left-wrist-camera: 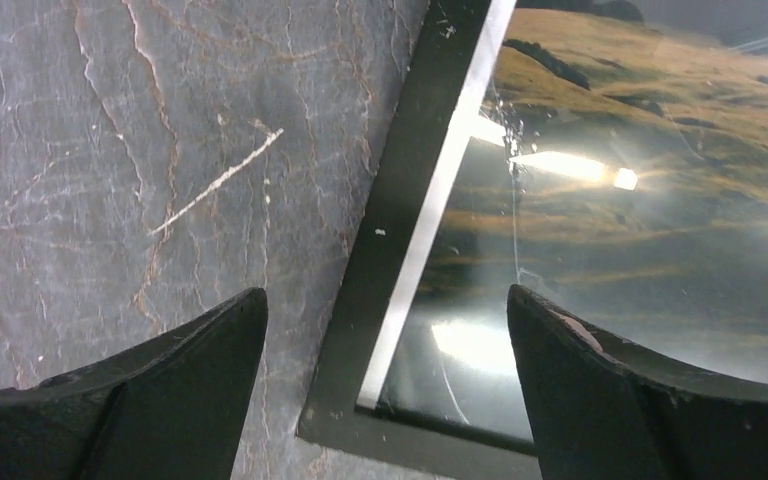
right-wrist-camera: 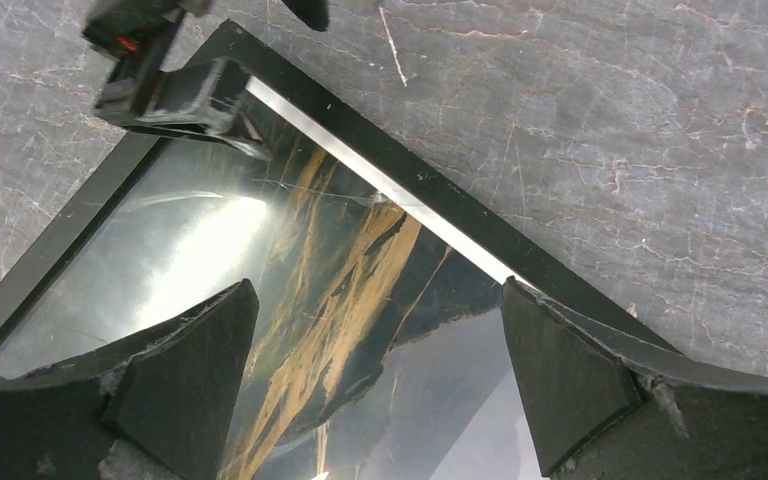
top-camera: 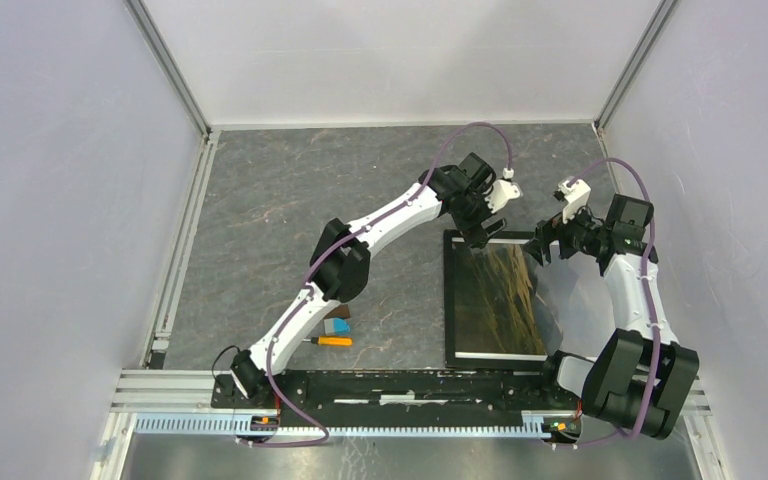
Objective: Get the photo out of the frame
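The frame (top-camera: 449, 300) lies flat, glass up, on the right half of the table, with the photo (top-camera: 505, 300) of brown-green hills behind the glossy glass. My left gripper (top-camera: 482, 236) hangs open over the frame's far left corner. In the left wrist view the black border (left-wrist-camera: 400, 200) and the photo (left-wrist-camera: 640, 220) lie between the spread fingers of the gripper (left-wrist-camera: 385, 300). My right gripper (top-camera: 542, 248) is open above the frame's far right part. The right wrist view shows the border (right-wrist-camera: 480, 225), the photo (right-wrist-camera: 340, 260), and nothing held in the gripper (right-wrist-camera: 377, 290).
A small brown block with a blue piece (top-camera: 337, 325) and an orange-handled tool (top-camera: 330, 341) lie left of the frame, near the left arm. Grey walls close in three sides of the table, and an aluminium rail (top-camera: 182, 240) runs along the left edge.
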`<state>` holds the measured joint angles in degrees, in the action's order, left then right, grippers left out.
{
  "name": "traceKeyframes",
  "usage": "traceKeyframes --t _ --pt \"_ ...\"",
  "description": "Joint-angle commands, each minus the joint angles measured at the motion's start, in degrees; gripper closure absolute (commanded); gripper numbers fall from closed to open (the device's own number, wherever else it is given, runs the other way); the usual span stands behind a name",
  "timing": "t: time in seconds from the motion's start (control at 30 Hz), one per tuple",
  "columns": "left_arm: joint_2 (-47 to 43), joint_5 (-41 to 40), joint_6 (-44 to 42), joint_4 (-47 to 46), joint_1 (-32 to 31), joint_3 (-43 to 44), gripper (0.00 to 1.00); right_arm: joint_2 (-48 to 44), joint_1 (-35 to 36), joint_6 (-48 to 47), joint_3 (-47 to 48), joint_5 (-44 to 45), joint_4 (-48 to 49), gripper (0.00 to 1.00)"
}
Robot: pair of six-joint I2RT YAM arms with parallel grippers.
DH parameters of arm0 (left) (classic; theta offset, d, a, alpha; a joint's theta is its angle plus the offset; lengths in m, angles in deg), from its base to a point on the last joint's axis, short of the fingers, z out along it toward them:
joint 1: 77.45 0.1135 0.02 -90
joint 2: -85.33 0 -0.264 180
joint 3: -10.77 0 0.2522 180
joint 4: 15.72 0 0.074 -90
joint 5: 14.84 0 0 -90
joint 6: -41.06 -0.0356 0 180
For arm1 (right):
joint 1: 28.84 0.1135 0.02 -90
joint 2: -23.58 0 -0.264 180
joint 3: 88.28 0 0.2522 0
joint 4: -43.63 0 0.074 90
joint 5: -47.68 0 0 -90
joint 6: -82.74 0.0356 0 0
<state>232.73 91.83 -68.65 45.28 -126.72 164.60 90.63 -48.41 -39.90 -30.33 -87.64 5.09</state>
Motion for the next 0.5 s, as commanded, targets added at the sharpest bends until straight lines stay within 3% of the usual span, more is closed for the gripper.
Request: traceKeyframes --t 0.0,0.1,0.47 --pt "2.7 -2.8 -0.7 -3.2 -0.6 5.0 0.07 0.3 -0.7 -0.5 1.8 -2.8 -0.9 0.02" --pt "3.5 -5.1 -1.3 -3.6 -0.6 5.0 0.13 0.1 -0.9 -0.5 1.5 -2.9 -0.8 0.02" --pt "1.9 -7.7 -2.2 -1.5 1.3 0.1 0.49 1.0 -1.3 0.0 1.6 -3.9 -0.9 0.02"
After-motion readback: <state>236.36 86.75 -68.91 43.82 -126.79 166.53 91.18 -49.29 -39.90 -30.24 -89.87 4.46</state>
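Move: The far bar of the frame lies almost under the open left gripper, about 1 cm ahead and some 2 cm below. The frame's far-left corner is roughly 5 cm to this hand's left and 1 cm ahead; the photo's middle is some 13 cm back and 16 cm to the right. A pale scratch on the table shows 5 cm ahead and 2 cm right. From the right hand, that grip spot lies about 14 cm left, 4 cm ahead and 10 cm below. The left fingertips come down astride the frame's far bar near its left corner, the inner one seeming to reach the white strip along the bar's inner edge by the end. The hand sinks about 2.5 cm, mostly early, while easing some 2 cm forward, and the fingers close to a little over half open with hardly any wrist turn. ##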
